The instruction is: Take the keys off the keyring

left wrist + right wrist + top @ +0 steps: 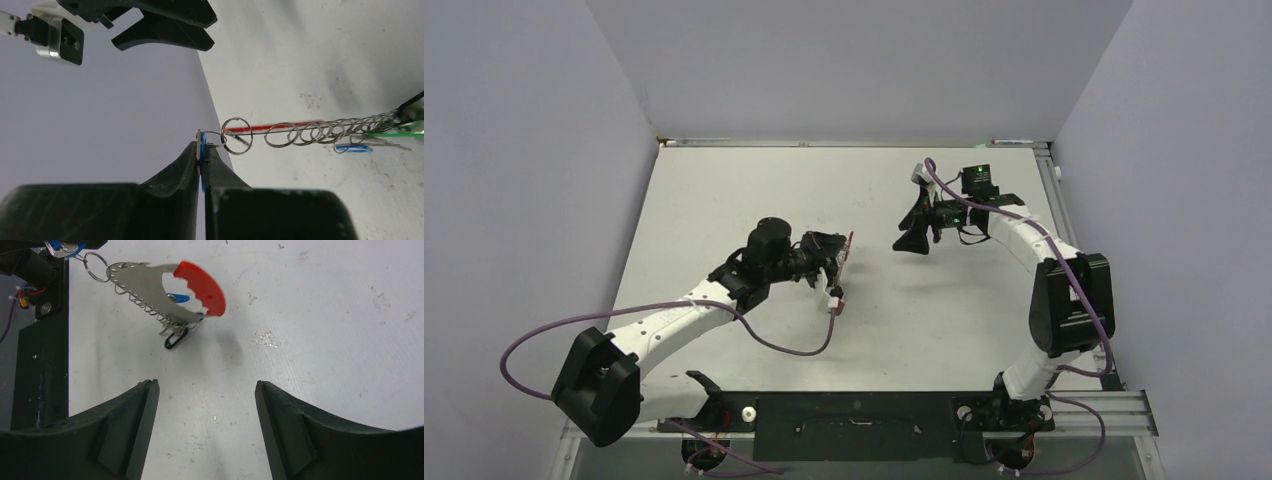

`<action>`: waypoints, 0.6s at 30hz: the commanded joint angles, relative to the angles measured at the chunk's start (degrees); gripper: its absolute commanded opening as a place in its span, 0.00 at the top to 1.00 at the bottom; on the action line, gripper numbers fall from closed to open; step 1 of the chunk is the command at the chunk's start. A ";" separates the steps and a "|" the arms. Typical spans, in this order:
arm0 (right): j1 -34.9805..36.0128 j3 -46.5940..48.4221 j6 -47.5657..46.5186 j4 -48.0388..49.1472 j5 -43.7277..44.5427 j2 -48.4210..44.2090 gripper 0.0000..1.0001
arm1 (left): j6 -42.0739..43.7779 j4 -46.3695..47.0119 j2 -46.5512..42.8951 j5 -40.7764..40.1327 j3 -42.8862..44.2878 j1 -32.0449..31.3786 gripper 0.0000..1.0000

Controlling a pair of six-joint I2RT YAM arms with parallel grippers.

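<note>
My left gripper [202,159] is shut on a blue-tagged key [203,144], pinched flat between its fingertips. That key's small split ring [237,135] links it to the keyring [200,287], a loop that is part red and part silvery, hanging well above the table. Several small rings with more keys, one with a blue tag [179,298] and one with a black tag [176,340], sit along its silver side [320,132]. My right gripper [206,390] is open and empty, apart from the keyring and pointing at it. In the top view the left gripper [829,255] and right gripper [911,240] face each other mid-table.
The white table [944,330] is walled at the back and both sides. A purple cable [774,345] loops off the left arm onto the table. A black base plate [854,415] runs along the near edge.
</note>
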 commanded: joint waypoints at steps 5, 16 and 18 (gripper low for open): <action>2.22 4.16 -12.54 -9.18 -6.30 -6.05 0.29 | 5.52 5.96 -5.96 11.79 -1.82 0.52 1.00; 5.04 10.46 -17.08 -16.05 -7.06 -6.02 0.30 | 12.37 8.74 -11.14 19.25 -6.71 2.08 1.00; 5.61 11.46 -17.93 -17.11 -7.00 -6.02 0.30 | 13.01 10.38 -11.80 20.45 -7.65 2.24 1.00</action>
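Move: The left hand still pinches the blue key, with the keyring's toothed plate hanging from the key's ring. The plate's middle lies about 9 cm below this hand, 3 cm ahead and 2 cm right; the black clip at its lower end is some 17 cm below, 5 cm ahead and 4 cm right. From the empty right hand, the plate's middle lies level fore and aft, 10 cm left and 4 cm lower; the blue key is about 3 cm back, 12 cm left and 5 cm higher. Back towards the base by about 5 cm and up 3 or 4 cm goes the left hand, turning some 20 degrees, mostly clockwise, with the blue key still pinched and carrying the hanging keyring. The right hand, open and touching nothing, rises about 5 cm while drifting back 3 cm and left 2 cm towards the left hand. ##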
